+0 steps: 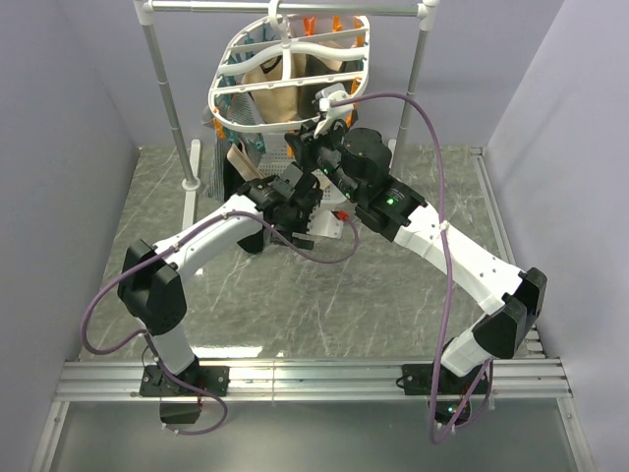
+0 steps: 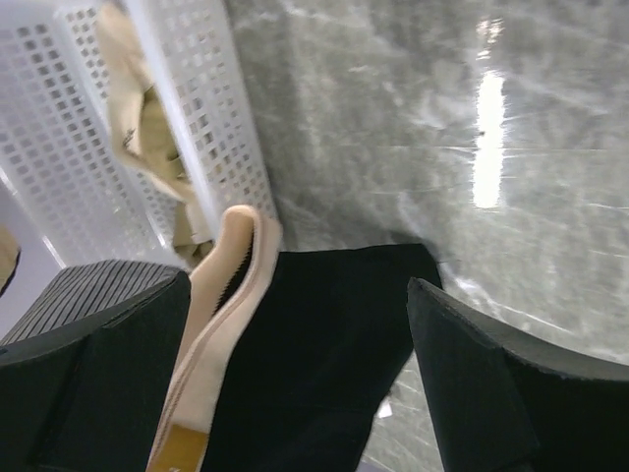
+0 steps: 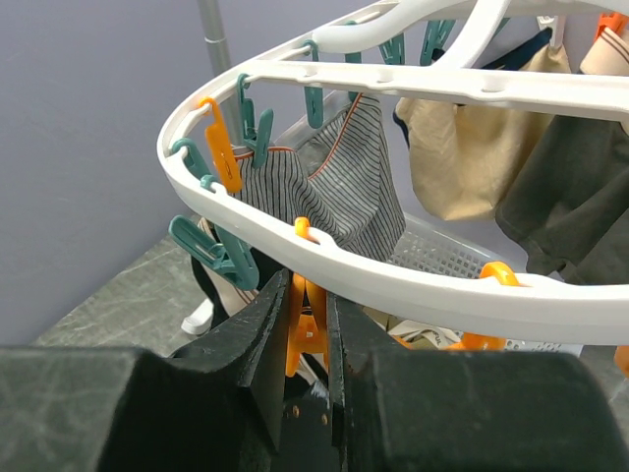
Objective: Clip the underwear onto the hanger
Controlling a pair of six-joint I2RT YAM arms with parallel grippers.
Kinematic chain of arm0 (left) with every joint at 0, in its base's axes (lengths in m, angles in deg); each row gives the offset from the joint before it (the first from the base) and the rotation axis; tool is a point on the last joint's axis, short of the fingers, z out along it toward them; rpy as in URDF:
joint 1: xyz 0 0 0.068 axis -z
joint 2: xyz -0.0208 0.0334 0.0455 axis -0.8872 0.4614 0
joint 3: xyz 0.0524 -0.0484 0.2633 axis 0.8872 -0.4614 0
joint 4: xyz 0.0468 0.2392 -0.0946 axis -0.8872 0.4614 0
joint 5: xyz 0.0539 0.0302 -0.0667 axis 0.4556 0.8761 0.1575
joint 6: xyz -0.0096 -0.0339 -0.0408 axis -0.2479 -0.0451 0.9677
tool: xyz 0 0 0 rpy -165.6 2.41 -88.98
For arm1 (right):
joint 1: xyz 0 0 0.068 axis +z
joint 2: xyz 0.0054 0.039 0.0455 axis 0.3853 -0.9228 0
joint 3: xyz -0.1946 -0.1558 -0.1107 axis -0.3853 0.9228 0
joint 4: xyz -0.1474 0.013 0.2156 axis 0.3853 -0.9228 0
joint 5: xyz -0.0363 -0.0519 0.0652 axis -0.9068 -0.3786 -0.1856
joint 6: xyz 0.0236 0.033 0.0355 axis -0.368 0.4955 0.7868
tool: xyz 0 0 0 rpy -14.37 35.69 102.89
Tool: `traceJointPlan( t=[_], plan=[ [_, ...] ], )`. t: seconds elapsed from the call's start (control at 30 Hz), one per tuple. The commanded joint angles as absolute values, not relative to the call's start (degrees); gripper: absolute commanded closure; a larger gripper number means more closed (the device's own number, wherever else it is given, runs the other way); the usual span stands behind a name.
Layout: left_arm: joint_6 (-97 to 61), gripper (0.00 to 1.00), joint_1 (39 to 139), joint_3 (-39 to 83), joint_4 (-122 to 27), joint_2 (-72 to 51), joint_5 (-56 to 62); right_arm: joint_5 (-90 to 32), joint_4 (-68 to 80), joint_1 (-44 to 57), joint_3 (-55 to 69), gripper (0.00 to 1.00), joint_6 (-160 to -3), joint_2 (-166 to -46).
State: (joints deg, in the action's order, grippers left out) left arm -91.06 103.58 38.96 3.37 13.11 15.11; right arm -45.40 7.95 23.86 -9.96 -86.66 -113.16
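Observation:
The white oval hanger (image 1: 290,87) hangs from the rail, and its rim crosses the right wrist view (image 3: 393,285). My right gripper (image 3: 310,285) is shut on an orange clothespin (image 3: 308,329) dangling under that rim; it also shows in the top view (image 1: 316,133). The underwear (image 2: 314,344), black with a beige waistband (image 2: 221,305), lies between the fingers of my left gripper (image 2: 295,344). The jaws stand wide apart; the waistband lies against the left finger (image 2: 88,364), and floor shows beside the right finger (image 2: 491,393). In the top view the left gripper (image 1: 293,189) is below the hanger.
A white perforated basket (image 2: 69,128) holding a beige garment (image 2: 147,128) stands under the hanger. A striped garment (image 3: 344,177), a beige one (image 3: 462,157) and a dark one (image 3: 560,187) hang clipped. Teal pins (image 3: 211,256) dangle left. The grey rail stand's post (image 1: 167,98) is at the back.

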Motion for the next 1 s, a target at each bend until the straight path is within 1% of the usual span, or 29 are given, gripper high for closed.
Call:
traceJointPlan(
  t=[0.0, 0.13, 0.53, 0.87, 0.97],
  plan=[
    [-92.64, 0.02, 102.25, 42.16, 0.03, 13.40, 16.94, -46.47, 7.97, 24.18, -11.59, 1.00, -87.12, -112.78],
    [-93.70, 0.01, 100.93, 44.01, 0.99, 15.51, 16.94, -46.56, 7.88, 24.18, -11.41, 1.00, -87.12, -112.52],
    [-97.48, 0.01, 97.15, 49.81, 3.19, 21.13, 15.36, -46.30, 7.71, 24.18, -10.44, 1.00, -86.50, -112.08],
    [-97.13, 0.01, 95.39, 59.74, 13.99, 28.08, 13.07, -45.94, 7.71, 24.18, -10.27, 1.00, -86.24, -112.16],
    [-96.78, 0.01, 94.96, 60.71, 14.36, 29.31, 14.30, -46.03, 7.53, 24.18, -10.44, 1.00, -86.06, -112.34]
  ],
)
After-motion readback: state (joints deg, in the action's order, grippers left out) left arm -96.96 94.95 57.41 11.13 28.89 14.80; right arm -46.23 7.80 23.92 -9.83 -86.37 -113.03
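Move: The beige waistband's loose end, on the black underwear, hangs about 8 cm ahead of the left hand, roughly level sideways and some 4 cm lower. From that hand, the basket's middle is about 19 cm ahead, 3 cm right and 12 cm down; the striped garment hangs 13 cm ahead, 12 cm left and 10 cm higher. The right hand's orange clip is 5 cm ahead, straight above by about 27 cm. From the right hand, the loose end lies 3 cm ahead, 29 cm below. The waistband's loose end is what the left hand closes in on, fingers kept wide open: it travels forward about 7.5 cm from below the clip, easing left by some 3 cm and slightly down towards the end, to bring the waistband between the finger pads, with hardly any wrist turn. The right hand stays at the hanger's front rim and keeps the orange clip pinched. ##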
